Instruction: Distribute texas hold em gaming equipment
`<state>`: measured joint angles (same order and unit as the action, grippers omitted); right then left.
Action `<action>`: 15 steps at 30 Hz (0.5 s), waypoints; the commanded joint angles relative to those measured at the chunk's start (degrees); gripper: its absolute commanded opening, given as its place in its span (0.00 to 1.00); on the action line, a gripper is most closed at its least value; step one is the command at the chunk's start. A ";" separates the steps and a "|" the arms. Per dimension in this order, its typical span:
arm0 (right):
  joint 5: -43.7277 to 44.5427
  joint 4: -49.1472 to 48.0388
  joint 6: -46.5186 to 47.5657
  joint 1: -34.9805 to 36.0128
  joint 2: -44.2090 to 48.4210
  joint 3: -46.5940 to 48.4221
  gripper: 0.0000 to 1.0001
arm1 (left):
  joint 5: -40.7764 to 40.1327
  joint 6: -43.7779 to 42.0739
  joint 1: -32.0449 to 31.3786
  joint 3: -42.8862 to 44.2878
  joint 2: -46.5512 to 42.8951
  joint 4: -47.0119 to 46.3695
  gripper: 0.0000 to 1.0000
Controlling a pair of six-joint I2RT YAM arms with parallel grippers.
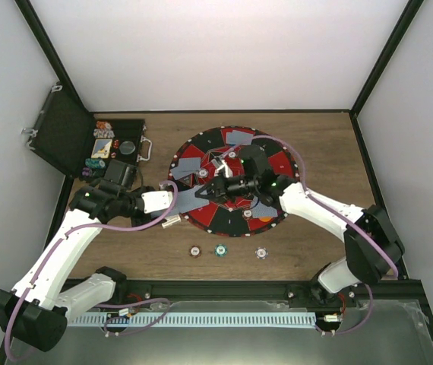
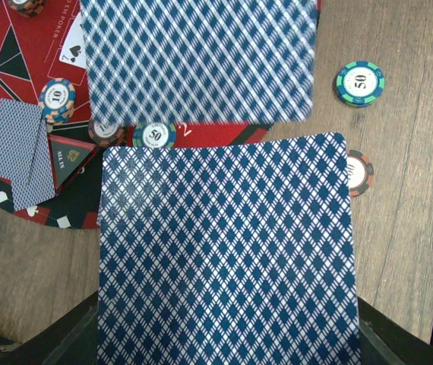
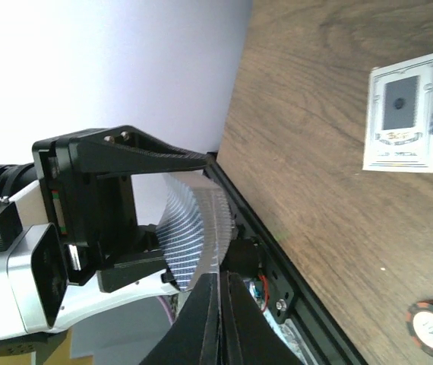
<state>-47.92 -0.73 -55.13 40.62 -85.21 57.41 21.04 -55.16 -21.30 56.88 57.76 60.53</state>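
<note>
My left gripper [image 1: 175,202] is shut on a deck of blue-backed playing cards [image 2: 228,251], which fills the left wrist view and hides the jaws. High above the round red-and-black poker mat [image 1: 201,144], my right gripper [image 3: 218,277] is shut on the edge of one card [image 3: 194,228]. That card is clear of the deck and shows blurred in the left wrist view as a top card [image 2: 197,61]. Dealt cards [image 1: 239,138] lie face down on the mat. Three poker chips [image 1: 220,250] sit in a row on the wood in front of it.
A black hinged case [image 1: 64,129] stands open at the back left with chips in it. A card box [image 3: 406,122] lies on the wood. More chips [image 2: 57,99] rest on the mat's edge, and a teal chip [image 2: 359,82] lies beside it.
</note>
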 commanded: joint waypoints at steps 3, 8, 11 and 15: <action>3.68 15.35 10.94 -5.70 3.30 6.47 0.01 | 0.41 -0.39 0.13 -0.10 -0.53 -0.77 0.06; 19.35 31.40 23.83 -8.09 -0.29 15.21 0.01 | 0.39 -0.37 0.12 -0.17 -0.65 -0.77 0.06; 32.06 37.25 31.34 -8.11 -4.58 20.16 0.01 | 0.33 -0.28 0.12 -0.19 -0.71 -0.77 0.06; 51.69 37.63 41.63 -7.55 -8.86 23.56 0.01 | 0.25 -0.17 0.20 -0.20 -0.79 -0.77 0.06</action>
<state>-20.25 30.35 -27.75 32.51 -89.86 77.71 20.80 -55.16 -21.30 56.88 57.76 60.53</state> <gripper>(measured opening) 0.011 0.608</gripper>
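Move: The empty row beside the face-up seven of spades, where my card seems bound, is about 20 cm ahead of my right hand, 11 cm to its right and some 20 cm below. On the table at that height, the seven is 20 cm ahead and 5 cm right, and the far pair of cards 34 cm ahead and 10 cm right. The left pair is about 25 cm ahead and 6 cm left. From my left hand, the empty row is roughly 23 cm ahead, 19 cm right and 17 cm down. I carry the card, already clear of the deck and pinched in my right fingers, about 11 cm forward and 7 to 8 cm right, away from the deck and in over the mat towards the row beside the seven. I stay nearly level and speed up at first. Meanwhile my wrist turns nearly 40 degrees, so the fingers go from pointing left to leaning forward and more steeply down. My left hand keeps still, holding the deck. ##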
